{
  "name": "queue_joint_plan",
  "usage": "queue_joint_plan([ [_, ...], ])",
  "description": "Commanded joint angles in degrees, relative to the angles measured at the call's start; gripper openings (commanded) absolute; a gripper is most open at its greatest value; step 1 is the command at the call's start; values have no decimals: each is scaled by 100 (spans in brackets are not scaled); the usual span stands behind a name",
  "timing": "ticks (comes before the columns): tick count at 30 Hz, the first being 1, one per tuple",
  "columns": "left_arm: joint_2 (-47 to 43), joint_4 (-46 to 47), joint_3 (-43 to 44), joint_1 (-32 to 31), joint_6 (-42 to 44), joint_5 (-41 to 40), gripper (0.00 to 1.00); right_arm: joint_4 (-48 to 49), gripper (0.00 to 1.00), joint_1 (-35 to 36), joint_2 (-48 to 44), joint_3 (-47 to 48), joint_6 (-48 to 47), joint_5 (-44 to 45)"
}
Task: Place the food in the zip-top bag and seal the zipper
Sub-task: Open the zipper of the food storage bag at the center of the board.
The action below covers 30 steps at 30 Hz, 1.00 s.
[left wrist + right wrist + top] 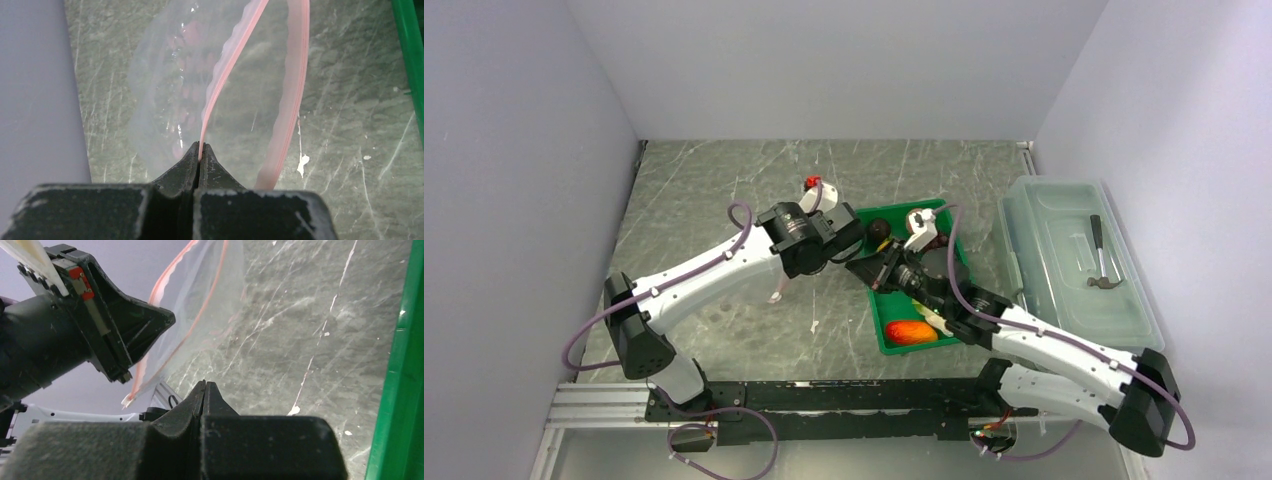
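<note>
My left gripper (201, 146) (852, 243) is shut on one pink zipper (227, 60) strip of the zip-top bag (165, 85), which hangs open above the table. The other strip (292, 95) curves free to the right. Blurred pinkish spots show through the film; I cannot tell what they are. My right gripper (205, 383) (874, 270) is shut beside the bag (210, 295), with nothing showing between its jaws. In the green tray (879, 335) lie a red-orange oblong fruit (911, 332) and a small dark round fruit (879, 228); other food is hidden by the right arm.
A large clear lidded box (1054, 290) with a grey hammer (1104, 265) on it stands at the right. The tray's green wall (400, 390) (410, 60) rises close to both grippers. Grey walls enclose the marbled table (704, 190).
</note>
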Motion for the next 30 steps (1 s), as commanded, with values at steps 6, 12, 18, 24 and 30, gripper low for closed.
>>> queue_joint_plan([
  [6, -240, 340, -264, -65, 118, 357, 0, 854, 0, -2, 755, 752, 64, -342],
  [12, -235, 182, -177, -91, 93, 291, 0, 1213, 0, 7, 1223, 841, 275, -419],
  [18, -279, 119, -106, -125, 151, 373, 0, 1544, 0, 7, 1610, 924, 420, -488],
  [24, -310, 109, -86, -237, 170, 489, 0, 1867, 0, 15, 2002, 1023, 588, -558],
  [30, -355, 80, -62, -382, 117, 524, 0, 2029, 0, 16, 2357, 1166, 740, -526],
])
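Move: Hanging from the left fingertips, which already pinch one zipper lip, the bag has its mouth some 3 cm ahead of the left hand, 3 cm to its right and 2 cm lower. From the empty right hand the mouth is about 9 cm left, 6 cm ahead, 2 cm lower; the pinched lip 12 cm left, 4 cm ahead, level. The green basket's middle is about 17 cm right and 3 cm ahead of the right hand, the orange 10 cm right and 9 cm ahead, both some 20 cm below. Reaching left, the right hand brings its shut fingers about 7 cm across and 3.5 cm forward to the bag's mouth beside the left fingertips, arching up about 2 cm and sinking back. The left hand keeps its pinch on the lip, sinks 1.5 cm, then eases about 2 cm back and 1.5 cm right. ##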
